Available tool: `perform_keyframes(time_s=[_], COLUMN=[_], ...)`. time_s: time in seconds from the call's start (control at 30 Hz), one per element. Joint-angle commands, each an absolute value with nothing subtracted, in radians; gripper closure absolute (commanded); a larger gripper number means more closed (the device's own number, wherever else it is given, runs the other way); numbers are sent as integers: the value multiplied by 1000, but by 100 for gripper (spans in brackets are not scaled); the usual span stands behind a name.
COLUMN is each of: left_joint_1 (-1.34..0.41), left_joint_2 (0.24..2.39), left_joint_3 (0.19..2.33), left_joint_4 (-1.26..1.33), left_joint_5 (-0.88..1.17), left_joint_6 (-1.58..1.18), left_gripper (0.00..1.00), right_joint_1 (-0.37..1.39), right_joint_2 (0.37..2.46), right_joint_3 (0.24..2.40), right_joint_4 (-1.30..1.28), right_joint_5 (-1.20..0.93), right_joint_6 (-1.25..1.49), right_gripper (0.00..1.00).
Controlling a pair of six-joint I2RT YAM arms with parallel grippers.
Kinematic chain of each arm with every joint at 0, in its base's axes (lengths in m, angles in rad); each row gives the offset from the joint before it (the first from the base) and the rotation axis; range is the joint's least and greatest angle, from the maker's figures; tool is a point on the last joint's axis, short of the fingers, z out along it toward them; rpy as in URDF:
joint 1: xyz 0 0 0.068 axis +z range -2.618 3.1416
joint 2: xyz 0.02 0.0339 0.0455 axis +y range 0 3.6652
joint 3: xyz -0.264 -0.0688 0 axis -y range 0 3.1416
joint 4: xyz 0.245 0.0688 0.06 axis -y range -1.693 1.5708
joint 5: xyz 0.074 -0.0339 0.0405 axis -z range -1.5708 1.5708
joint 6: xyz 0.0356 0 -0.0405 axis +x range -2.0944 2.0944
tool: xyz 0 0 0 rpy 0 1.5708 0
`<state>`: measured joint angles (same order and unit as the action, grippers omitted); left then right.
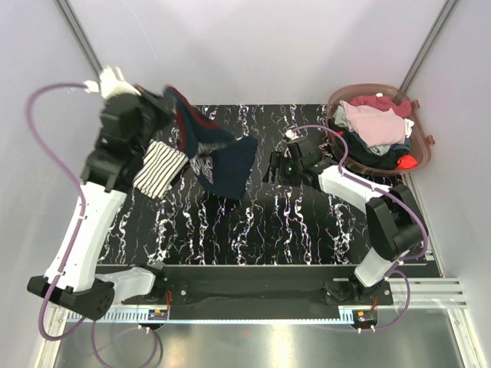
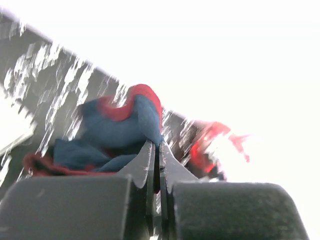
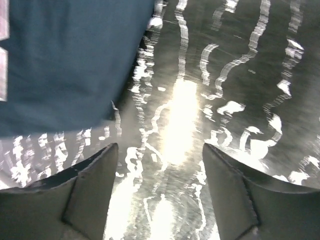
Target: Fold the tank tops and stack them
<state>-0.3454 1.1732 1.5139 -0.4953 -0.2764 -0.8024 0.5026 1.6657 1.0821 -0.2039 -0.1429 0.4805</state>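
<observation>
The dark navy tank top (image 1: 222, 157) with dark red trim hangs in the air from my left gripper (image 1: 167, 101), which is raised at the back left and shut on its red-edged top (image 2: 131, 120). The white tank top with navy stripes (image 1: 159, 169) lies folded flat on the table just below that arm. My right gripper (image 1: 275, 165) is open and empty, low over the table just right of the hanging navy cloth (image 3: 65, 60); its fingers (image 3: 95, 185) frame bare marble surface.
A brownish basket (image 1: 420, 126) full of mixed clothes stands at the back right corner. The table top (image 1: 307, 222) is black with white marble veins. Both arm bases sit on a rail at the near edge.
</observation>
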Motion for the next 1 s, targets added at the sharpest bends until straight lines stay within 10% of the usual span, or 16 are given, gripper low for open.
perform_keyframes(time_s=[0.0,0.4,0.97], left_joint_1=[-344,-515,-699], left_joint_2=[1241,1466,1485], left_joint_3=[1779,2316,2439], left_joint_4=[-483,-256,107], left_joint_5=[-356,-350,-652], left_joint_6=[-715,-441,38], left_gripper=[100,100,100], right_joint_1=[502,502,503], right_joint_2=[1683,1715,1669], right_joint_3=[1138,1103,999], right_joint_4=[-135,124,173], right_joint_5=[-271,-583,-574], right_joint_6=[486,540,483], right_gripper=[23,1,5])
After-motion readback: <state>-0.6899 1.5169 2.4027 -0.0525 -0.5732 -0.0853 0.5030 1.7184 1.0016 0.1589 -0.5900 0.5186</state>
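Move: The loose lower part of the navy tank top, whose other end the left hand already holds high, has its middle about 13 cm to the right hand's left, 2 cm ahead and 5 cm below. From the left hand that part lies roughly 38 cm below, 6 cm right and 2 cm ahead; the folded striped tank top is some 14 cm left, 2 cm ahead and 41 cm below. The clothes basket stands about 27 cm right of the right hand, 12 cm farther out, at its height. The navy tank top, still pinched in the left hand's shut fingers, is hauled up another 30 cm or so as that hand tips its fingertips upward about 45 degrees, draws back slightly and sways right, then left again. Meanwhile the right hand shifts some 7 cm left towards the hanging lower part, first rising, then sinking and easing back, turning counter-clockwise with a roll and opening wide; contact can't be seen. ##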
